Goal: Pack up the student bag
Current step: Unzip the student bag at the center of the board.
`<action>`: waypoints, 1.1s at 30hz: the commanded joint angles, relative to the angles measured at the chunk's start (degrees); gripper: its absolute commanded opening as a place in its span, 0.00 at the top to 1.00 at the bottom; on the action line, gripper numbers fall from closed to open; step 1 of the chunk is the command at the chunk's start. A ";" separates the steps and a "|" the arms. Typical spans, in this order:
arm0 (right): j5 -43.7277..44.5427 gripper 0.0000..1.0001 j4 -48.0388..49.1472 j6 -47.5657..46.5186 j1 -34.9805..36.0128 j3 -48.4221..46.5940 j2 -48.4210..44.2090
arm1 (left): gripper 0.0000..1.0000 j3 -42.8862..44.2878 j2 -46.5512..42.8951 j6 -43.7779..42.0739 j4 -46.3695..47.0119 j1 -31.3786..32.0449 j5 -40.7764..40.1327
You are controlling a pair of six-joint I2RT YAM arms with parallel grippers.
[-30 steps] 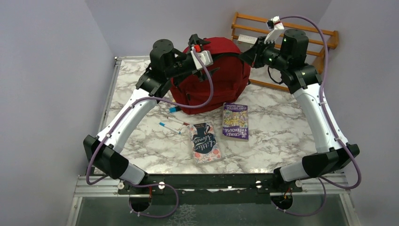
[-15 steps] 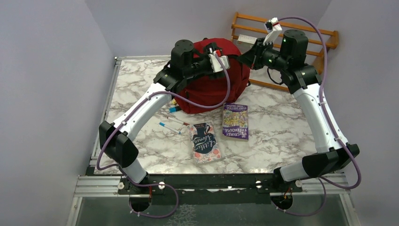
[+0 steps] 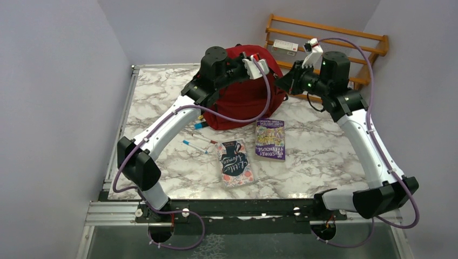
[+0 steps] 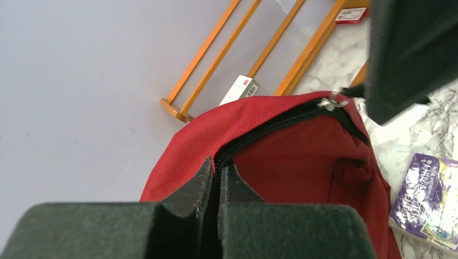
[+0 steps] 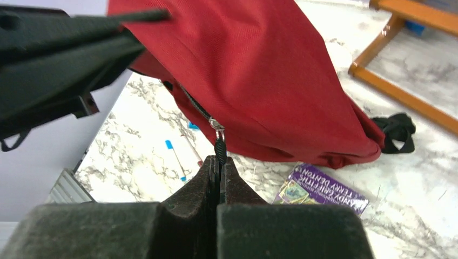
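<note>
The student bag (image 3: pixel 243 100) is a dark-red backpack standing at the back of the marble table. My left gripper (image 3: pixel 267 59) sits at the bag's top and is shut on the black zipper seam (image 4: pixel 259 132), whose track runs in between the fingertips (image 4: pixel 208 172). My right gripper (image 3: pixel 282 81) is at the bag's right side, shut on the black zipper pull (image 5: pixel 219 147) below its metal slider. In the left wrist view the right gripper (image 4: pixel 410 48) shows as a dark block by the slider ring (image 4: pixel 332 101). The zipper looks closed between the two grippers.
A purple book (image 3: pixel 270 138) and a dark floral notebook (image 3: pixel 235 162) lie in front of the bag. Pens (image 3: pixel 195 145) and a blue-capped marker (image 3: pixel 200 125) lie to the left. An orange wooden rack (image 3: pixel 335 32) with a small white box (image 3: pixel 284 45) stands behind.
My left arm swung right over the bag's top and its gripper closed on the zipper seam. My right gripper dropped slightly, still holding the pull.
</note>
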State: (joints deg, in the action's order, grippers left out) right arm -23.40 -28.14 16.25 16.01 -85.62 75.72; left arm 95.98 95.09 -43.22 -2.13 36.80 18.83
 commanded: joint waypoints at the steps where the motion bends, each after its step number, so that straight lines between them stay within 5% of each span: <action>1: 4.74 0.99 1.42 2.07 -0.15 5.86 -3.01 | 1.00 0.70 0.17 2.11 8.76 -0.29 -8.44; 17: 13.18 0.98 7.44 3.61 -0.18 23.31 -2.83 | 1.00 1.84 0.71 2.18 9.93 -0.24 -10.32; 27: 15.29 0.88 10.02 2.79 -0.18 26.79 0.25 | 1.00 0.21 -0.53 2.96 10.39 -0.24 -9.50; 30: 15.99 0.83 9.02 2.33 -0.18 25.45 0.33 | 1.00 -0.70 -1.09 3.16 10.39 -0.23 -9.20; 33: 15.91 0.66 7.97 1.76 -0.12 23.33 -1.34 | 1.00 -1.80 -1.76 3.38 10.48 -0.24 -9.11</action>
State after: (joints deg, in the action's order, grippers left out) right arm -9.93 -16.84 19.49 16.03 -60.16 75.44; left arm 94.87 96.55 -40.27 2.55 37.21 12.21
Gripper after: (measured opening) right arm 0.242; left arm 0.024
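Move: The zip's lower right end, where the slider is to go, lies about 9 cm below the right hand and 3 cm ahead, level with it sideways. The slider itself is just off the right fingertips, 3 cm ahead and 2 cm left; from the left hand it is some 9 cm right, 4 cm back and 4 cm lower. The purple book lies 34 cm below the right hand, about 1 cm ahead and 1 cm left. The zip slider, on its black pull cord still pinched by the right fingers, is drawn down the bag's right side: the right hand sinks about 16 cm, drifting slightly right, while tipping down and swinging clockwise some 20 degrees in all. Slowing, its fingers part about a quarter and let the cord go. The left hand keeps its pinch on the opening's rim, easing 2 cm forward. ##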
